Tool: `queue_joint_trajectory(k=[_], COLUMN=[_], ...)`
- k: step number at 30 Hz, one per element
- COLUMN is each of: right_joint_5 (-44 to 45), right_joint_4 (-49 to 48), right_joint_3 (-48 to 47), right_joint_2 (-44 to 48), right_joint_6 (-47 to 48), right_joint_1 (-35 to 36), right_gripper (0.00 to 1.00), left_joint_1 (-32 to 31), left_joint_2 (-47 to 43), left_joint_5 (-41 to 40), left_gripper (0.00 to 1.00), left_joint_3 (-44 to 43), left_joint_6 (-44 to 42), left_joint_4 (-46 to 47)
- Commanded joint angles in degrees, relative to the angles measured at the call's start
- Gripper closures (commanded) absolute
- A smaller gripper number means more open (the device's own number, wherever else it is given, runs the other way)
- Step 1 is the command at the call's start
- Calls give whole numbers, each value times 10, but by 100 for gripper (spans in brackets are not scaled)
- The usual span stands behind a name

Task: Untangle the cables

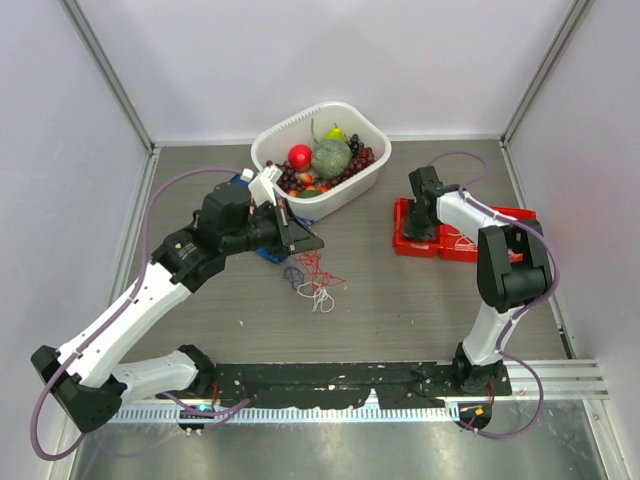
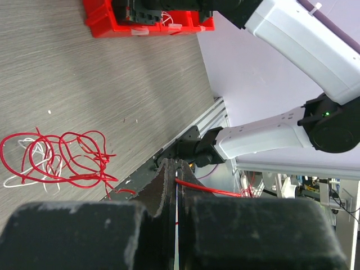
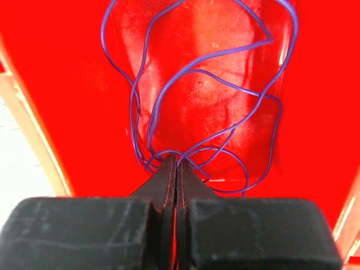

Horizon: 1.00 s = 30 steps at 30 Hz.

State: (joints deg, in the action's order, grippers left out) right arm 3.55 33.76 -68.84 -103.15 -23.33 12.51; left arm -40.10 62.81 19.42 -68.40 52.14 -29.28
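A loose tangle of cables (image 1: pixel 312 280), red, white and purple-blue, lies on the table in front of the left arm. In the left wrist view the red and white loops (image 2: pixel 56 160) rest on the wood at the left. My left gripper (image 1: pixel 303 240) (image 2: pixel 176 167) hovers high above and behind the tangle. It is shut on a red cable (image 2: pixel 219 191) that runs out between the jaws. My right gripper (image 1: pixel 418 228) (image 3: pixel 176 160) is down inside the red bin (image 1: pixel 404 246) (image 3: pixel 62 84). It is shut on a looping purple cable (image 3: pixel 197 79).
A white basket (image 1: pixel 268 146) of fruit stands at the back, close behind the left gripper. A blue packet (image 1: pixel 268 253) lies under the left wrist. Thin white wire (image 1: pixel 460 240) shows in the red bin's right part. Side walls close in the table.
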Motion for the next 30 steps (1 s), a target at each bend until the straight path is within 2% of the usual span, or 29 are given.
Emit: queue_joint_trajectory(k=[1, 5, 8, 11, 13, 14, 18, 23, 26, 30], right_joint_5=[15, 15, 3, -13, -27, -27, -118, -242, -296, -301], right_joint_4=[22, 59, 84, 103, 112, 113, 76, -89, -187, -258], right_joint_3=[-46, -72, -87, -87, -82, -77, -27, 86, 146, 181], right_joint_2=[19, 65, 111, 152, 181, 200, 271, 366, 415, 426], right_joint_6=[22, 35, 35, 30, 29, 29, 40, 37, 0, -32], right_joint_1=[0, -1, 0, 9, 24, 32, 108, 255, 287, 308], right_gripper=[96, 72, 61, 39, 31, 29, 27, 27, 27, 27], left_joint_1=[2, 3, 4, 5, 5, 5, 5, 6, 6, 6], left_joint_2=[-25, -23, -12, 1, 6, 7, 14, 19, 14, 3], left_joint_5=[-3, -1, 5, 15, 16, 16, 17, 21, 21, 33], left_gripper=[100, 100, 100, 100, 100, 100, 100, 99, 99, 99], left_joint_3=[2, -2, -8, -17, -20, -21, -21, -23, -18, 2], left_joint_6=[2, 1, -1, -1, -1, 0, 3, 11, 23, 54], left_joint_4=[2, 4, 7, 6, 6, 6, 2, -2, 2, 31])
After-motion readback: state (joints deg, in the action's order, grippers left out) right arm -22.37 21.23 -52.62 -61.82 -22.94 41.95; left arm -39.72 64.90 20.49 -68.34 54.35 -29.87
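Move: The right hand is down inside the tray's left compartment with the purple cable pinched, the compartment's middle some 2 cm ahead. The red tangle lies about 22 cm to its left and 10 cm back, the white cable 4 cm nearer the base than the tangle, the loose purple loop 6 cm left of it. From the left hand, the compartment is roughly 15 cm ahead, 22 cm right and 28 cm below; the red tangle is 3 cm ahead and 25 cm below. The right fingers open off the purple cable, rise about 17 cm, then swing left and back towards the red tangle. ##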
